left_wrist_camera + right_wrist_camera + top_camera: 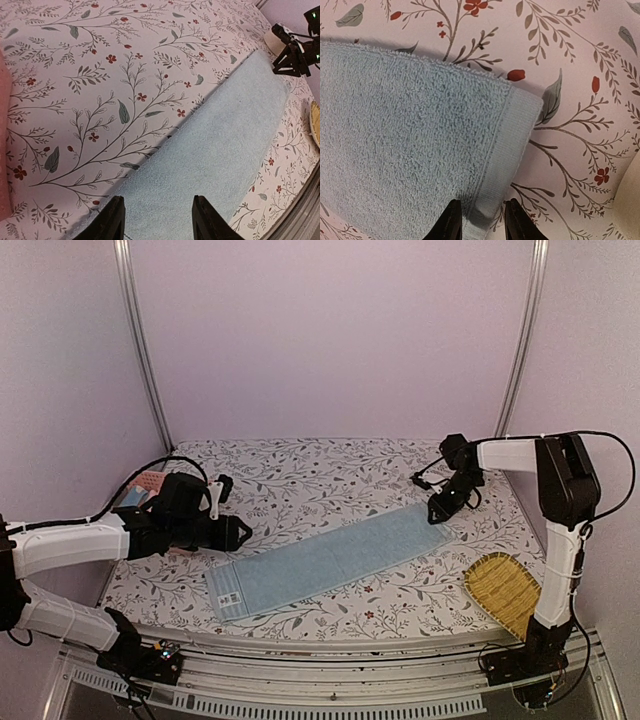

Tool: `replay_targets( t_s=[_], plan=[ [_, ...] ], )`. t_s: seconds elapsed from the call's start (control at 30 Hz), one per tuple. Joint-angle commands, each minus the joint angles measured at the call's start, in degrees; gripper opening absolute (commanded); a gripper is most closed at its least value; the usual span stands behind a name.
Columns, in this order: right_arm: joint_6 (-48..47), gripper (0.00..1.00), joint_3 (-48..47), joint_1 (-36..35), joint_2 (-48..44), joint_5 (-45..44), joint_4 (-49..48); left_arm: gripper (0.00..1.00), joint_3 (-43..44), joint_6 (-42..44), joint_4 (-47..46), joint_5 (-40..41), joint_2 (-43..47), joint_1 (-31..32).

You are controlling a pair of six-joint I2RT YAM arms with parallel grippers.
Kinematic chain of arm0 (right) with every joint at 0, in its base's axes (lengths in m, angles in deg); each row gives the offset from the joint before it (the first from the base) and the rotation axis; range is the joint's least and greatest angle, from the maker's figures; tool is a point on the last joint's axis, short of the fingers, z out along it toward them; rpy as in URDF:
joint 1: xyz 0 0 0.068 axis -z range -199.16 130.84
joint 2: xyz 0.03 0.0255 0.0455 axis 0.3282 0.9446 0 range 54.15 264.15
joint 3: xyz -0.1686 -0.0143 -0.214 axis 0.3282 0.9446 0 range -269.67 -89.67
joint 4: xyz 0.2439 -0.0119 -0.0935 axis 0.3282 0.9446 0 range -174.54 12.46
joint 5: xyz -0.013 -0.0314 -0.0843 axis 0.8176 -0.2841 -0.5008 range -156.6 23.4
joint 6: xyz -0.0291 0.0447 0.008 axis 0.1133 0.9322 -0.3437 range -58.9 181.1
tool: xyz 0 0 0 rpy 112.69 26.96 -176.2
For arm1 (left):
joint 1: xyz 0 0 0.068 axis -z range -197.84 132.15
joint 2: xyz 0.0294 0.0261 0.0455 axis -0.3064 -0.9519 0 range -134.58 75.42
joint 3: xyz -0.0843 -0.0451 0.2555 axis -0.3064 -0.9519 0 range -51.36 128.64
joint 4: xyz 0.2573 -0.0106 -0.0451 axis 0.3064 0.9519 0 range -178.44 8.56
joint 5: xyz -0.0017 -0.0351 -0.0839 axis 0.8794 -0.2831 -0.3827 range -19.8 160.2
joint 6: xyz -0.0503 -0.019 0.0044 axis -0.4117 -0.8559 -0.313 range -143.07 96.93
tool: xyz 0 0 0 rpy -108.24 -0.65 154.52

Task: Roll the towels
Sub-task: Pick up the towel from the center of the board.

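Observation:
A light blue towel (330, 560) lies flat and unrolled on the flowered table, running diagonally from near left to far right. My left gripper (243, 533) hovers by its left end. In the left wrist view it (157, 197) is open over the terry surface (220, 150) with nothing between its fingers. My right gripper (438, 512) is at the towel's far right end. In the right wrist view its narrow jaws (479, 202) are still part open at the woven hem (507, 145) near the corner, and the hem lies unpinched.
A pink basket (150, 483) sits behind the left arm at the table's left edge. A woven bamboo tray (505, 592) lies at the near right corner. A cream object (632, 200) stands just right of the right gripper.

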Motion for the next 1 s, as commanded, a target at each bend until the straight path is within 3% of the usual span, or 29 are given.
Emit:
replay_targets(
  t_s=[0.0,0.27,0.67,0.83,0.97],
  plan=[
    [0.0,0.33,-0.4,-1.7,2.2,-3.6,0.5,0.47,-0.6,-1.0,-1.4,-0.1,-0.1,0.4],
    [0.0,0.32,0.9,-1.7,4.0,-7.3,0.0,0.47,-1.0,-2.3,-0.8,1.7,0.8,0.7],
    [-2.7,0.11,2.2,0.6,6.2,-10.4,-1.2,0.47,-1.6,-2.9,0.2,3.6,4.3,0.7],
    [-3.6,0.04,2.6,2.6,0.7,-9.4,-2.0,0.48,-3.3,-3.1,1.1,4.9,7.6,0.7],
    [-4.0,0.03,0.7,2.8,-5.5,-3.0,0.0,0.48,-4.4,-3.5,2.0,5.4,9.0,0.7]
  ],
)
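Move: The right gripper hangs open right over the hem at the towel's right end, only about 1 cm above it. From this gripper the mug stands roughly 7 cm ahead and 7 cm to the right, and the wicker tray lies some 18 cm back and 14 cm to the right. From the left hand, that towel end is about 10 cm ahead, 39 cm to the right and 13 cm lower. Sink the right gripper about 1 cm so the fingertips straddle the hem, then shut them until they pinch the towel's end. Keeping the pinch, pull to the right some 2.5 cm and slightly forward, towards the mug, barely rising. Meanwhile draw the open left gripper up and left about 2.5 cm, clear of the towel. ##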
